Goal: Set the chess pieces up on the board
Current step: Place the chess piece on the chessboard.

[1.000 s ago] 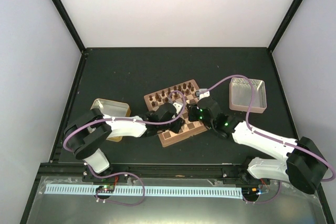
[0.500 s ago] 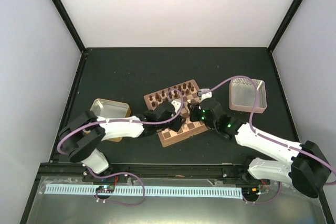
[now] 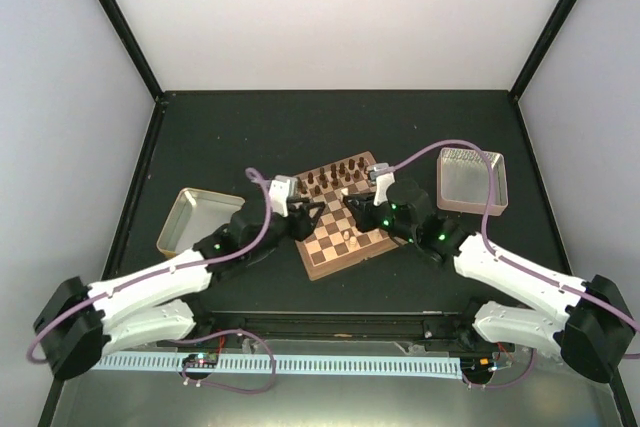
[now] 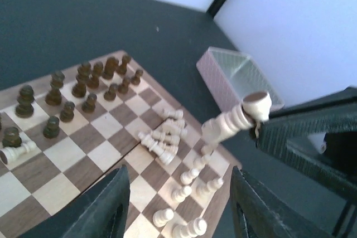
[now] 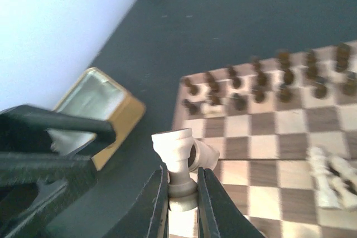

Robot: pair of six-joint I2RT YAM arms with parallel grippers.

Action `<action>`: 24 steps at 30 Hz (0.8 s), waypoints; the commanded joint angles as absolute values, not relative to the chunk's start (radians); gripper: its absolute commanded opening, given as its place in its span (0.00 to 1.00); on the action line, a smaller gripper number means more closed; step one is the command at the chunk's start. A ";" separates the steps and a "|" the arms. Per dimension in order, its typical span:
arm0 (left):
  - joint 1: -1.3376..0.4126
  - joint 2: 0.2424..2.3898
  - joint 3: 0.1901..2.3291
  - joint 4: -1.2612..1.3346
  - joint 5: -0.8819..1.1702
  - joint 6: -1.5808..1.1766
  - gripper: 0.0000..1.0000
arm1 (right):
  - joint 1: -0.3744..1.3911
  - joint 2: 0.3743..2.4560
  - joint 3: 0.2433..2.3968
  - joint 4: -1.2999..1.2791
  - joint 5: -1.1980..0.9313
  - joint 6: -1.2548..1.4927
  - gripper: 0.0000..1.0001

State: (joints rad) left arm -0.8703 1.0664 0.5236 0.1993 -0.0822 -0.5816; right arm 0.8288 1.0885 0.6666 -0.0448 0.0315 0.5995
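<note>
The board (image 3: pixel 322 249) lies mid-table, also visible as the board (image 4: pixel 72 154) and the board (image 5: pixel 323 121). Dark chessmen (image 3: pixel 335 175) fill its far rows. In the left wrist view several cream chess pieces (image 4: pixel 189 178) stand near the board's right edge, and a few more (image 4: pixel 162 137) lie tipped beside them. My left gripper (image 4: pixel 181 204) hangs open above the board with nothing between its fingers; from above it (image 3: pixel 305 210) sits at the board's left side. My right gripper (image 5: pixel 182 193) is shut on a cream piece (image 5: pixel 177 157), held above the board's middle.
A gold-rimmed metal tray (image 3: pixel 180 209) sits left of the board, also seen from the right wrist (image 5: pixel 95 104). A pink tray (image 3: pixel 497 182) stands at the right, visible too from the left wrist (image 4: pixel 234 76). Black frame rails border the dark table.
My left gripper has opened and drawn back from over the board toward its left side, its arm swinging out leftward. The right gripper stayed shut on its piece and shifted slightly.
</note>
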 commanded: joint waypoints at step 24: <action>-0.574 0.831 0.326 0.547 0.417 -1.666 0.91 | 0.826 1.217 0.860 0.138 -0.553 0.449 0.07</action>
State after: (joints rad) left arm -0.5823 0.7982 0.3614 0.3561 0.2794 -1.4090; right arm 0.8288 1.1980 0.8204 0.0750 -0.5022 0.4694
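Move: Level with the left hand, about 6 cm to its right and 2 cm farther out, is the white chess piece held in the right fingers. From the right hand, the left gripper that is to receive it lies some 6 cm left and 2 cm back. Roughly 13 cm below the left hand, standing white pieces are 7 cm right, lying white pieces 11 cm right and 5 cm ahead, and dark pieces 12 cm ahead and 2 cm right. Carrying the still-pinched white piece left, up and back (about 8, 7 and 5 cm), the right hand turns some 30 degrees counter-clockwise towards the left gripper. The left hand rises and swings left about 7 cm, then eases back right and down a little to meet the piece, opening from half to wide while rolling its left side down some 45 degrees and tipping over; it doesn't close yet. ##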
